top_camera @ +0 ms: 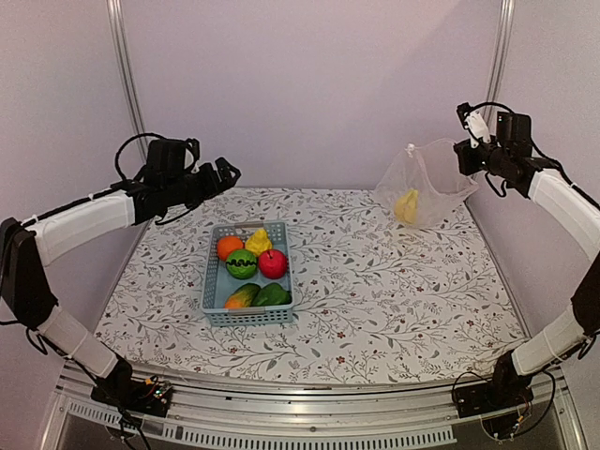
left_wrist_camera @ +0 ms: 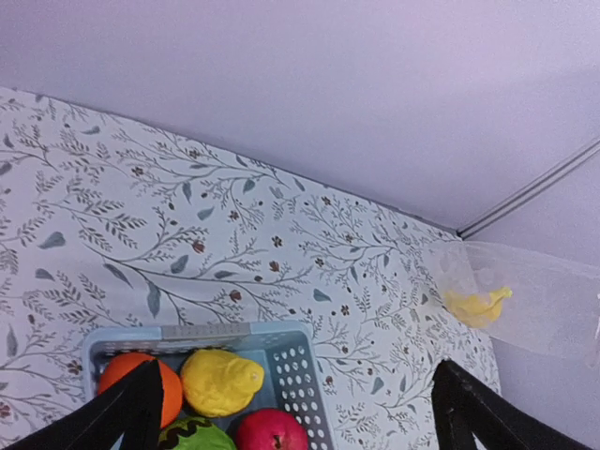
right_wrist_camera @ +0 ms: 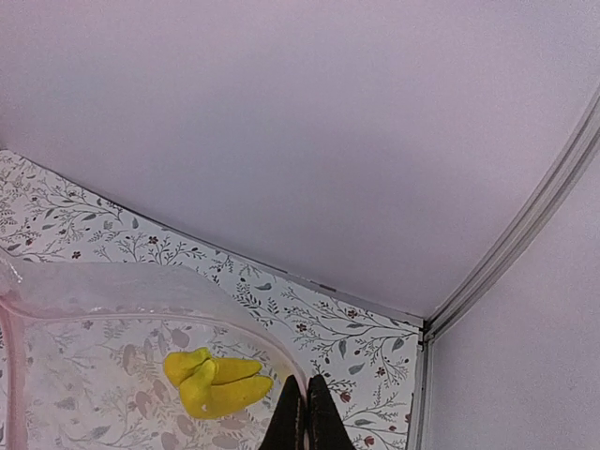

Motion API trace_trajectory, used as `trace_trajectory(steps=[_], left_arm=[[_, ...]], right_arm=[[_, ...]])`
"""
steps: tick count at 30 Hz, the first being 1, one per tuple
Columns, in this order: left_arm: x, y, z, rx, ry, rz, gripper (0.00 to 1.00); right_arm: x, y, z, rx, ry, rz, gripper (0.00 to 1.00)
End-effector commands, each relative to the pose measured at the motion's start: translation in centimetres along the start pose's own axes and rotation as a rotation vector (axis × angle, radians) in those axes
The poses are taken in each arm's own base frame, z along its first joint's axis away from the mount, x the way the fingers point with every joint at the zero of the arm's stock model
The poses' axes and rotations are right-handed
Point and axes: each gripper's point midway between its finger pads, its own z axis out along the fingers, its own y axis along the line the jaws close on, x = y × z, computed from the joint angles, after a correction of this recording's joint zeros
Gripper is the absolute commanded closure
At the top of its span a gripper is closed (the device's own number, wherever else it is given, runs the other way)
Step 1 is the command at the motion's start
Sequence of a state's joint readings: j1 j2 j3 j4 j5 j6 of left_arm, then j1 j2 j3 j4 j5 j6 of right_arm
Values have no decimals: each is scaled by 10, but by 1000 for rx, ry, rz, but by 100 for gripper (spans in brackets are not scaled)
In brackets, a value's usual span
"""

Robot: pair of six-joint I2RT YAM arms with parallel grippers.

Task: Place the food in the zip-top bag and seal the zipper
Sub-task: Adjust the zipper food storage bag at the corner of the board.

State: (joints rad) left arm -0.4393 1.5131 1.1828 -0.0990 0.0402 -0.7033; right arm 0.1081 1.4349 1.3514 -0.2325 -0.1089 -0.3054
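The clear zip-top bag [top_camera: 427,183] hangs at the back right, mouth up, with my right gripper [top_camera: 466,157] shut on its rim. A yellow banana [top_camera: 407,205] lies inside it. In the right wrist view the shut gripper [right_wrist_camera: 307,412] pinches the bag [right_wrist_camera: 112,375] beside the banana [right_wrist_camera: 216,382], and the pinkish zipper [right_wrist_camera: 131,317] curves along the mouth. The other food sits in the blue basket [top_camera: 213,281]: an orange [top_camera: 229,247], a yellow piece [top_camera: 258,241], a red apple [top_camera: 273,263] and green pieces [top_camera: 242,263]. My left gripper [top_camera: 230,174] hovers open, empty, above the basket's far end.
The left wrist view looks down past the open gripper [left_wrist_camera: 298,367] at the basket's far rim [left_wrist_camera: 206,332], the orange [left_wrist_camera: 117,375], the yellow piece [left_wrist_camera: 220,380] and the apple [left_wrist_camera: 272,431], with the bag [left_wrist_camera: 534,300] off to the right. Lilac walls close the floral table at back and sides.
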Motion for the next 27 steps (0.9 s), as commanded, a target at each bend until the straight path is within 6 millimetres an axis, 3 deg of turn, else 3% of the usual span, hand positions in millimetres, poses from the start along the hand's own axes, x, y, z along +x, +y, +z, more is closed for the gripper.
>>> trace_trajectory(steps=[1, 5, 11, 14, 17, 20, 27], left_arm=[[-31, -5, -38, -92, -124, 200, 0], [-39, 10, -50, -204, -132, 337, 0], [-28, 35, -49, -303, -136, 490, 0], [-27, 45, -48, -370, -119, 505, 0], [-29, 68, -47, -520, -80, 534, 0], [-20, 71, -33, -535, 22, 605, 0], [13, 46, -17, -276, 81, 600, 0]], right_arm=[[-19, -10, -5, 41, -35, -36, 100], [-7, 22, -4, -123, -41, 16, 100], [46, 97, 7, -443, 50, 65, 100], [69, 122, 9, -559, 96, 83, 100], [78, 130, 9, -595, 111, 87, 100], [81, 132, 10, -602, 117, 90, 100], [84, 136, 8, -625, 121, 80, 100]])
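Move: The right gripper holds the bag by its mouth, the bananas hanging inside about 8 cm ahead of it, 9 cm to its left and 26 cm below. The table spot for them lies some 7 cm ahead, 5 cm left and 33 cm down. The basket is about 9 cm back, 51 cm left and 30 cm down. From the empty left gripper, that spot is roughly 10 cm ahead, 50 cm right and 24 cm below. Keep the right fingers shut on the bag's mouth and, after a slight lift, lower it about 10 cm towards the table while carrying it as far left and a little back, turning counter-clockwise nearly 30 degrees and tipping the fingers down. Let the open left gripper rise, then sink again over the basket's far end, edging left away from the bag and rolling its left side up. ##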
